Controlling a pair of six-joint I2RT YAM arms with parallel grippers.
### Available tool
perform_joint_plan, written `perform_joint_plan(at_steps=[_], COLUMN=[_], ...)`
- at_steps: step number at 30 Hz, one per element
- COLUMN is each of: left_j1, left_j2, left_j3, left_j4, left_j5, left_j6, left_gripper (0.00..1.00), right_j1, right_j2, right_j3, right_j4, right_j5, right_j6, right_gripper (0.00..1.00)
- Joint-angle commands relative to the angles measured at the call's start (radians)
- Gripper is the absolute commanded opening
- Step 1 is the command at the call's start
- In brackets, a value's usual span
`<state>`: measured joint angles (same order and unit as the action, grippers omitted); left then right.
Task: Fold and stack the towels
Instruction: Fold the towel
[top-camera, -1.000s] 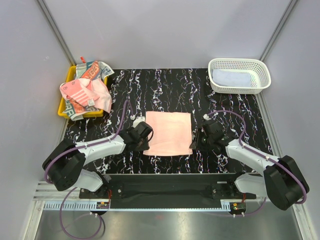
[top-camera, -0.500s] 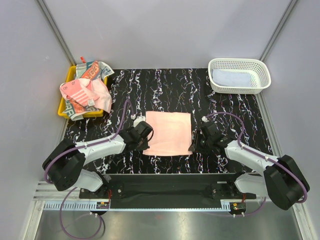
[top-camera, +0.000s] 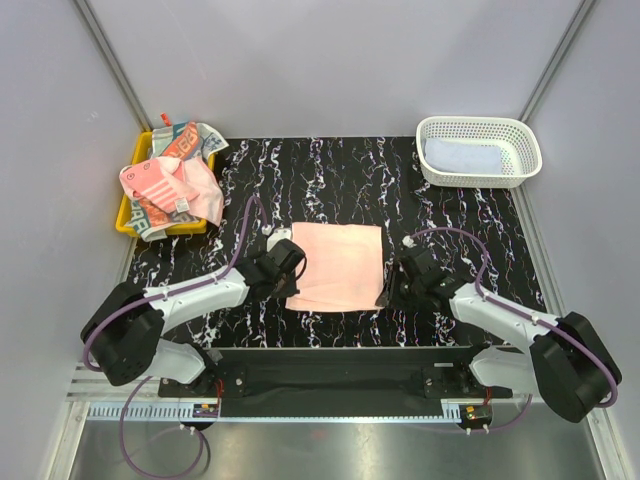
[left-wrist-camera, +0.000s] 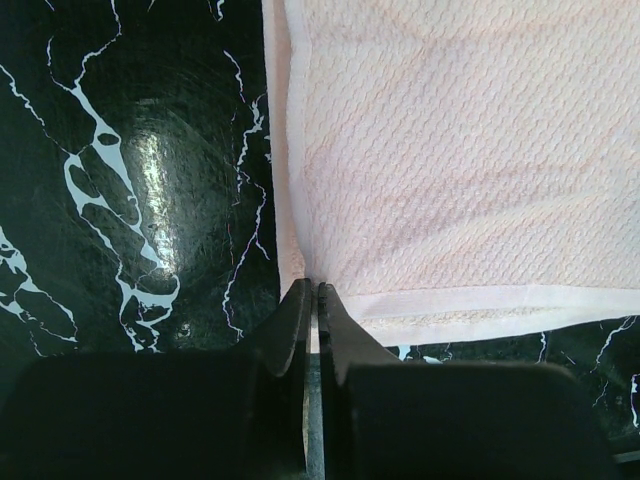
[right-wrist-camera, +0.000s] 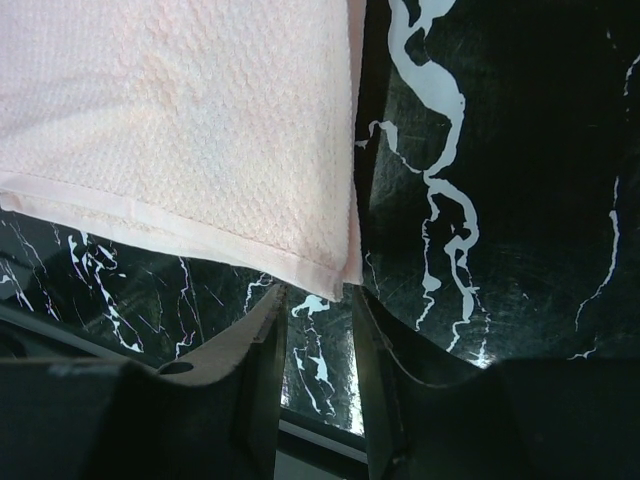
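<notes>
A plain pink towel (top-camera: 338, 265) lies flat on the black marbled table, between my two grippers. My left gripper (top-camera: 291, 291) is shut on its near-left corner; in the left wrist view the jaws (left-wrist-camera: 312, 292) pinch the hem of the pink towel (left-wrist-camera: 450, 150). My right gripper (top-camera: 384, 297) stands open at the near-right corner. In the right wrist view that corner of the pink towel (right-wrist-camera: 180, 130) ends just above the gap of the right gripper (right-wrist-camera: 318, 300), not between the fingers. More towels (top-camera: 170, 182) are piled in the yellow tray. A pale blue one (top-camera: 462, 156) lies in the basket.
The yellow tray (top-camera: 124, 215) sits at the table's far left edge. The white lattice basket (top-camera: 530, 152) stands at the far right. Grey walls close in the back and both sides. A black rail runs along the near edge by the arm bases.
My left gripper has closed on the pink towel's near-left corner. My right gripper has crept a little toward the near-right corner, its jaws as wide as before.
</notes>
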<state>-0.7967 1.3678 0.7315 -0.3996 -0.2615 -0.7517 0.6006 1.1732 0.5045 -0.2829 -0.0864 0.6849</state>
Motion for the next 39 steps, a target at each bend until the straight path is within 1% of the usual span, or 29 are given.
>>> perform_joint_plan(at_steps=[1,14,19,22,23,25,27,30,39], left_j1=[-0.003,-0.004,-0.004,-0.006,-0.006,-0.006,-0.006,-0.006,-0.006], left_j2=[-0.029,-0.029,-0.03,-0.032,-0.032,-0.038,-0.044,-0.056,-0.091], left_j3=[0.037,0.028,0.028,0.031,0.034,0.035,0.039,0.049,0.066], left_j4=[0.018,0.024,0.025,0.024,0.021,0.018,0.01,-0.004,-0.039], left_j5=[-0.001,0.002,0.004,0.004,0.005,0.004,0.004,0.001,0.005], left_j6=[0.014,0.011,0.012,0.014,0.015,0.018,0.02,0.026,0.035], left_gripper=[0.0,0.0,0.0,0.0,0.0,0.0,0.0,0.0,0.0], right_j1=[0.022,0.033,0.033,0.033,0.033,0.031,0.033,0.033,0.033], right_j2=[-0.007,0.037,0.054,0.063,0.06,0.054,0.037,0.005,-0.06], right_j3=[-0.004,-0.014,0.0,0.006,0.009,0.011,0.015,0.026,0.054], right_j4=[0.019,0.067,0.071,0.071,0.071,0.065,0.045,0.01,-0.064], right_j5=[0.025,0.037,0.039,0.042,0.042,0.045,0.048,0.057,0.071], right_j6=[0.021,0.048,0.053,0.056,0.057,0.058,0.056,0.053,0.041], right_gripper=[0.39,0.38,0.35,0.28,0.24,0.21,0.15,0.1,0.09])
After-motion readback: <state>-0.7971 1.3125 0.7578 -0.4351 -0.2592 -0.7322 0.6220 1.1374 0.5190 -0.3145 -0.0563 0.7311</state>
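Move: The near-right corner of the towel's folded-over top layer sits almost exactly between the right hand's open fingertips, only 1 or 2 cm below. The towel's far-right corner is roughly 18 cm ahead of it. The left hand already holds the near-left corner just off the table; from that hand the far-left corner lies about 17 cm straight ahead and 3 cm below, and the near-right corner some 19 cm right, 1 cm back and 3 cm below. Down about 1.5 cm, with a slight shift back and left, the right hand settles around the top layer's near-right corner, pinches it shut between the fingertips and then lifts some 2.5 cm. The left hand stays still, gripping its near-left corner, then rises about 2 cm near the end, the two lifting together. ##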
